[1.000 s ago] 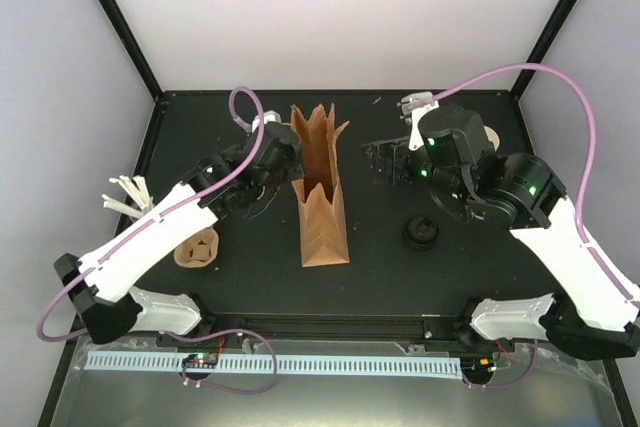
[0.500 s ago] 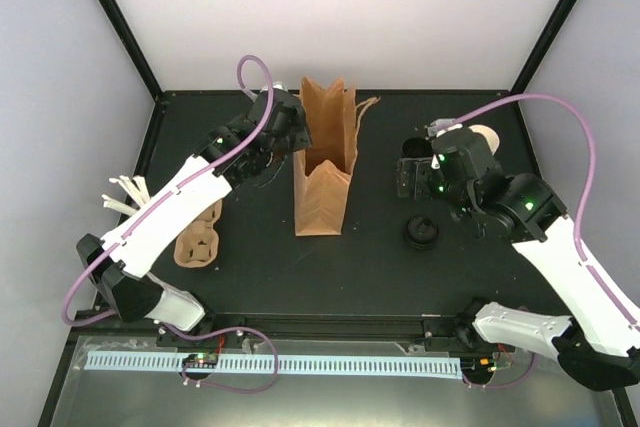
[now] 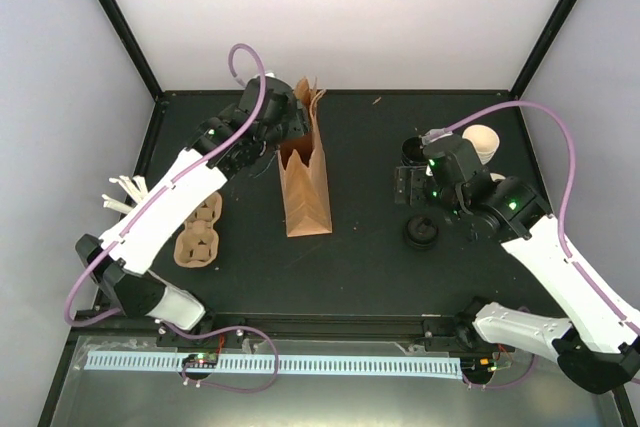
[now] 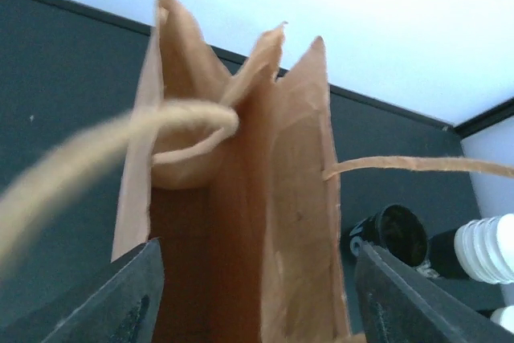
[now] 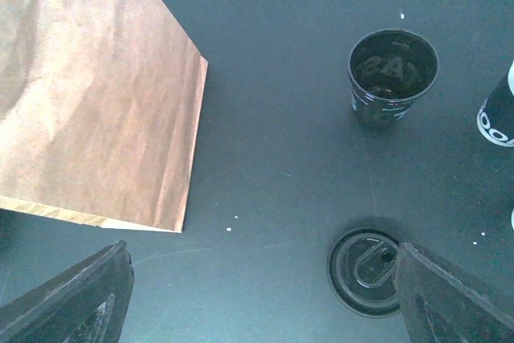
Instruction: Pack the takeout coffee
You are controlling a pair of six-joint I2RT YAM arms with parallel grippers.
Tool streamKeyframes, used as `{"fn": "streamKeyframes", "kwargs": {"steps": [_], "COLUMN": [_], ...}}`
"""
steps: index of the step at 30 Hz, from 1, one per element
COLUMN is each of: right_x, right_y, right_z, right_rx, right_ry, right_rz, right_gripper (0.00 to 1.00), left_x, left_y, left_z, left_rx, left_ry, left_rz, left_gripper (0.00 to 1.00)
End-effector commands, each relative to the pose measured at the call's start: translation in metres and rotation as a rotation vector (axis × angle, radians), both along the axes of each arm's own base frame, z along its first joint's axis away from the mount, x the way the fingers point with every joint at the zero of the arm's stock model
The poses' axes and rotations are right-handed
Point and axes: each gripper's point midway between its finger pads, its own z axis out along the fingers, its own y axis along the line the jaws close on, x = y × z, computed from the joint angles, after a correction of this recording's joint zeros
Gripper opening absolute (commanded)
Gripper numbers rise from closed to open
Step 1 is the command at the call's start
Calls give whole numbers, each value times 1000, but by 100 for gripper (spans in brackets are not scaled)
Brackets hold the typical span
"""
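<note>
A brown paper bag stands open near the table's middle, its mouth and twine handles filling the left wrist view. My left gripper is at the bag's left top edge. It is open, a finger on either side of the bag, gripping nothing. My right gripper hangs open over bare table between the bag and a black lid. A nested stack of cream-rimmed cups stands at the back right. I cannot pick out the takeout coffee; the right arm covers the spot beside the stack.
A black cup with a dark inside stands behind the right gripper. The lid lies flat in front of it. A cardboard cup carrier and wooden stirrers sit at the left, under the left arm.
The left gripper is still at the top edge of the bag, which now stands a little further left and leans. The right gripper has drawn back towards the lid, still open.
</note>
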Motion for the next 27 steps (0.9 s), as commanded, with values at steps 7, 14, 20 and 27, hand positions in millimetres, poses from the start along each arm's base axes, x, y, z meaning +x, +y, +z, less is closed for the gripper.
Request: {"fn": "streamKeyframes", "kwargs": {"steps": [7,14,20,27], "right_x": [4,5,5,5], "right_y": [9,12,18,20], "right_z": [4,-5,-13,-13], "right_rx": [23,12,25,31], "right_ry": [-36,-32,-25,-34], "right_rz": [52,64,92,106], "right_gripper": [91,91,91,91], "left_x": [-72,-128,-164,-190], "left_y": [57,110,142,163], "left_z": [79,60,5,-79], "left_rx": [-23,26,105,116], "left_ry": [-168,-157,-17,208], "left_rz": [-46,-5,29,128], "left_gripper": [93,99,99,99]}}
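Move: The cup tray lies about 30 cm to the left hand's left, some 8 cm back and about 32 cm below. The cup of straws is beyond it, roughly 41 cm left, 6 cm back and 28 cm below the left hand. The open paper bag's middle is about 5 cm ahead of that hand, 2 cm right and 19 cm below. From the right hand, the tray is about 49 cm left, 4 cm ahead and 28 cm below. Back and left in one quick arc, the left hand leaves the bag's mouth and heads towards the cup tray, some 17 cm back and 15 cm left. It rises about 9 cm on the way, then sinks to finish slightly lower than it began. The fingers, already parting, spread fully; they tip up some 15 degrees, then back down. ##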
